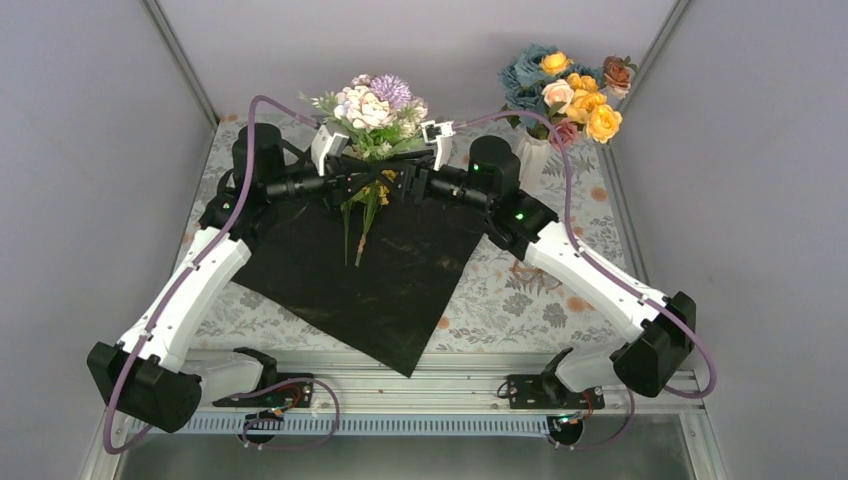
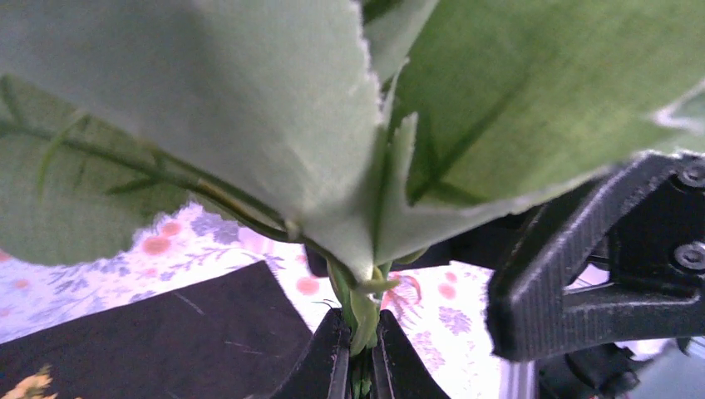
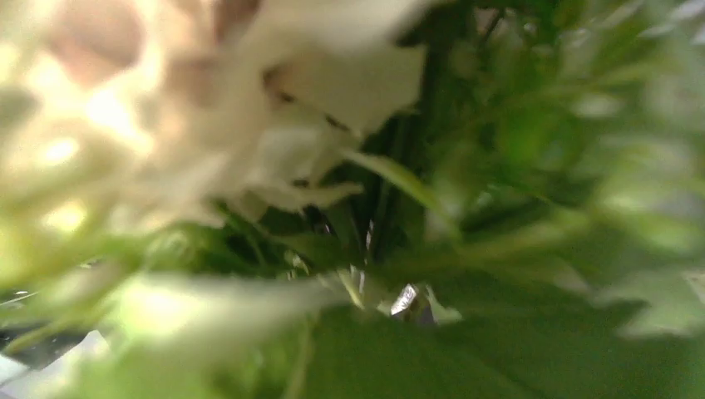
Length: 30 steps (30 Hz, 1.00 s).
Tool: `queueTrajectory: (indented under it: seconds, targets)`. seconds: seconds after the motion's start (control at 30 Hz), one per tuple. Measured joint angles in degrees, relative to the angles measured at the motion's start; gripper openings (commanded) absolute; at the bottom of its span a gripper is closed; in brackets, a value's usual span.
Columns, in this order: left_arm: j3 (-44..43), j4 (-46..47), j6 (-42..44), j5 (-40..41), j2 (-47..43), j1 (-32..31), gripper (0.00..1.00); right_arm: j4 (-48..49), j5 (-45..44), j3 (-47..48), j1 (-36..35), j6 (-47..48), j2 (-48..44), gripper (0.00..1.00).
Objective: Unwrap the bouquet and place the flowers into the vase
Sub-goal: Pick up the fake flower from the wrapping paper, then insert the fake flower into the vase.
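A bunch of flowers [image 1: 372,108] with lilac, white and pink blooms is held upright above the far corner of the black sheet [image 1: 400,280], which lies spread flat on the table. Its green stems [image 1: 360,228] hang down over the sheet. My left gripper [image 2: 359,366] is shut on the green stems [image 2: 363,312], under broad leaves [image 2: 249,100]. From the right, my right gripper [image 1: 403,184] reaches into the same bunch. Its wrist view is filled with blurred leaves [image 3: 499,332], so its jaws are hidden. The white ribbed vase [image 1: 533,156] stands at the back right, holding blue, orange and pink flowers [image 1: 568,92].
A floral-print tablecloth [image 1: 520,300] covers the table under the sheet. Grey walls close in on both sides and the back. Part of the right gripper's black body [image 2: 582,274] sits close beside my left jaws. A small yellow bloom [image 2: 33,384] lies on the sheet.
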<state>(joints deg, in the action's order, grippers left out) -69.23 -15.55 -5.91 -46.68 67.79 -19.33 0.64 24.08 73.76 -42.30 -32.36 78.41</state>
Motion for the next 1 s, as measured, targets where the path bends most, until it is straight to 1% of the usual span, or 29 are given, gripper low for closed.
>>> queueTrajectory:
  seconds: [0.07, 0.13, 0.27, 0.3, 0.33, 0.37, 0.4, 0.43, 0.47, 0.5, 0.53, 0.57, 0.67, 0.8, 0.87, 1.0]
  targets:
    - [0.00, -0.02, 0.37, -1.95, 0.07, -0.26, 0.02, 1.03, 0.37, 0.61, -0.59, -0.68, 0.85, 0.52]
    - [0.00, -0.17, 0.90, -3.56, 0.17, -0.55, 0.02, 1.70, 0.31, 0.72, -1.14, -0.81, 1.11, 0.41]
    - [-0.02, -0.90, 2.14, -5.44, 0.39, -0.74, 0.03, 2.34, -0.52, 0.74, -1.66, -1.11, 1.14, 0.13]
    - [-0.04, -1.20, 2.40, -5.75, 0.39, -0.70, 0.07, 2.36, -0.72, 0.74, -1.77, -1.01, 1.14, 0.07]
    - [-0.15, -1.55, 2.51, -6.01, 0.39, -0.70, 0.13, 2.32, -0.72, 0.74, -1.81, -0.63, 1.14, 0.04]
    - [-0.31, -1.92, 2.58, -6.23, 0.42, -0.70, 0.23, 2.29, -0.81, 0.74, -1.86, 0.00, 1.14, 0.04]
    - [-0.44, -2.25, 2.71, -6.38, 0.39, -0.70, 0.36, 2.16, -0.92, 0.74, -1.88, 0.63, 1.14, 0.04]
    - [-0.55, -2.45, 3.30, -6.36, 0.39, -0.70, 0.55, 2.10, -0.98, 0.76, -1.90, 1.64, 1.16, 0.04]
    - [-0.57, -2.78, 3.65, -6.36, 0.39, -0.79, 0.68, 1.92, -1.22, 0.94, -1.95, 2.97, 1.20, 0.04]
    - [-0.66, -3.17, 3.87, -6.23, 0.42, -0.92, 0.76, 1.62, -2.10, 1.29, -2.01, 4.87, 1.31, 0.04]
    - [-0.76, -3.56, 4.00, -5.99, 0.42, -1.07, 0.89, 1.38, -3.41, 1.53, -2.05, 7.10, 1.38, 0.04]
    - [-0.96, -4.13, 4.20, -5.44, 0.42, -1.11, 0.99, 1.22, -4.72, 1.57, -2.08, 9.01, 1.36, 0.04]
    - [-1.75, -6.51, 5.55, -3.06, 0.37, -1.31, 1.00, 1.16, -11.28, 1.55, -2.12, 18.58, 1.05, 0.04]
    - [-1.90, -9.62, 6.91, 4.15, -0.50, -1.38, 1.00, 1.81, -20.26, 1.44, -0.48, 32.59, -0.04, 0.04]
    - [-1.53, -10.12, 6.86, 7.72, -1.51, -1.38, 1.00, 3.02, -22.80, 1.33, 1.86, 36.74, -0.33, 0.04]
    - [1.42, -9.81, 6.82, 13.33, -4.66, -1.36, 1.00, 10.67, -27.80, -2.49, 7.63, 43.45, -1.05, 0.04]
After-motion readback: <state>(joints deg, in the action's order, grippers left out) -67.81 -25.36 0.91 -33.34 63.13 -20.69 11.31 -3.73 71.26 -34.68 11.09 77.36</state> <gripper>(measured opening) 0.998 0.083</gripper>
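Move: Between the two hands stands the picked flower: its stem is still pinched at the left hand's finger point, and about 2 cm to the left of the right hand's open fingers, level with them. From the right hand, the vase lies about 17 cm ahead, 29 cm to the right and 23 cm down. The flowers left on the wrapping paper are some 20 cm ahead, 9 cm to the left and 33 cm below the right hand. Easing about 1 cm left onto the stem, the right hand closes its fingers on it; only then does the left hand open wide and release it, backing off about 3 cm left and sinking. The right hand carries the flower some 10 cm forward and 11 cm right towards the vase, rising slightly, its wrist turning clockwise so the fingers swing forward. ##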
